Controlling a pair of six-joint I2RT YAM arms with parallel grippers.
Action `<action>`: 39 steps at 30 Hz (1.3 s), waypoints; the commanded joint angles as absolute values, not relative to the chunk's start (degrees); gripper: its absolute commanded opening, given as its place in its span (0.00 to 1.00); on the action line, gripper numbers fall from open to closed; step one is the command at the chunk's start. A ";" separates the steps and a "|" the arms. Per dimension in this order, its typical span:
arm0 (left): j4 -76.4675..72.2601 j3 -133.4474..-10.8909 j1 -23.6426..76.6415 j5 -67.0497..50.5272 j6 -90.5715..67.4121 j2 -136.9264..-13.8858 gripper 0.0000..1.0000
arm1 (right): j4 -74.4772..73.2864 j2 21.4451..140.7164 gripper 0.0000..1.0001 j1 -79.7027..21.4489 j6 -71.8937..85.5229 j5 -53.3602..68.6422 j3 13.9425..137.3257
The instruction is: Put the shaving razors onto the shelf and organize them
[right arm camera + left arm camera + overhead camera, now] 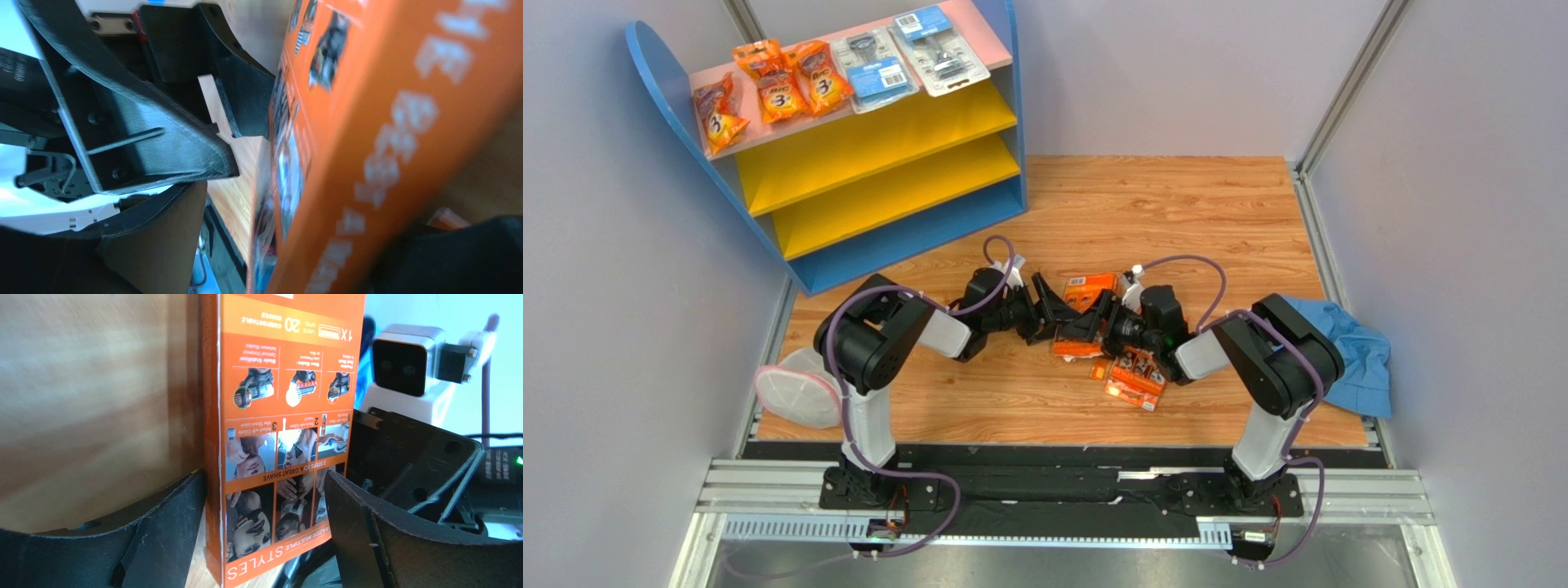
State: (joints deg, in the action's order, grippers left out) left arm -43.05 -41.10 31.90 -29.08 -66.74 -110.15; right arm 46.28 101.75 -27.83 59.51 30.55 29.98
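An orange razor card (276, 435) stands on edge at the table's middle, between both grippers (1081, 321). My left gripper (264, 478) has one finger (166, 533) against the card's spine and the other (374, 533) at its far edge, open. My right gripper (331, 220) faces it from the other side, open. The card (380, 153) lies near its right finger, and bare wood shows between the card and its left finger (159, 245). The shelf (879, 135) stands at the back left. Its pink top holds orange bags (775, 80) and blister packs (873, 67).
One more orange razor pack lies on the wood, below the right gripper. A blue cloth (1357, 349) lies at the right edge. A pale round object (799, 386) sits by the left arm's base.
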 commanded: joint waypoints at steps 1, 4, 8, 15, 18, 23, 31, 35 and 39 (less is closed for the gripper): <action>-37.97 -37.18 35.59 -33.32 -66.53 -109.78 0.80 | 51.16 100.46 0.66 -28.39 60.30 29.45 29.88; -38.14 -36.39 35.77 -32.44 -66.71 -109.60 0.80 | 50.36 100.28 0.64 -28.39 60.12 29.44 30.06; -38.67 -36.12 35.77 -32.26 -67.24 -109.60 0.80 | 49.31 98.62 0.61 -28.56 59.59 29.01 29.36; -37.62 -33.84 35.77 -31.03 -66.45 -104.43 0.80 | 35.90 89.84 0.31 -28.48 54.68 26.81 29.09; -37.62 -32.53 35.77 -30.50 -66.45 -101.44 0.80 | 29.21 84.56 0.22 -28.56 51.70 26.20 29.53; -38.23 -30.77 35.77 -30.23 -66.27 -96.07 0.80 | 18.48 73.77 0.15 -28.56 47.03 24.79 29.53; -43.67 -27.95 36.12 -34.71 -64.86 -87.19 0.82 | 9.49 64.25 0.12 -28.56 43.33 31.72 28.13; -51.05 -25.49 36.39 -35.59 -67.40 -86.04 0.83 | 8.35 61.97 0.10 -28.48 42.28 36.55 27.69; -57.11 -24.96 37.09 -37.26 -68.99 -87.62 0.83 | 8.79 59.59 0.09 -28.65 41.84 43.56 27.51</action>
State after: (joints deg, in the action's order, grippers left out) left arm -47.51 -25.43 36.14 -34.72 -67.77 -87.22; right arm 7.68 62.61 -28.69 43.94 34.79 27.51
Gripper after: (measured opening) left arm 0.833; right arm 0.293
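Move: Between the two hands is the orange razor box, its side edge in the right hand's open mouth: its middle sits some 2 cm ahead of the right hand, 1 cm to its left and barely lower. From the left hand the box is about 4 cm to the right and 1 cm ahead. The second razor box lies roughly 6 cm back and 9 cm to the right of the right hand, 4 cm lower; a small orange pack shows 6 cm back and 2 cm left of the right hand, equally low. Closing on the edge of the orange razor box after a small shift back by both hands, the right fingers pinch it by its two faces, then lift it about 9 cm while carrying it some 8 cm back and a little to the right, fingertips tipping up slightly. The left hand, fingers staying open, backs off about 9 cm and rises nearly as far beside it. ##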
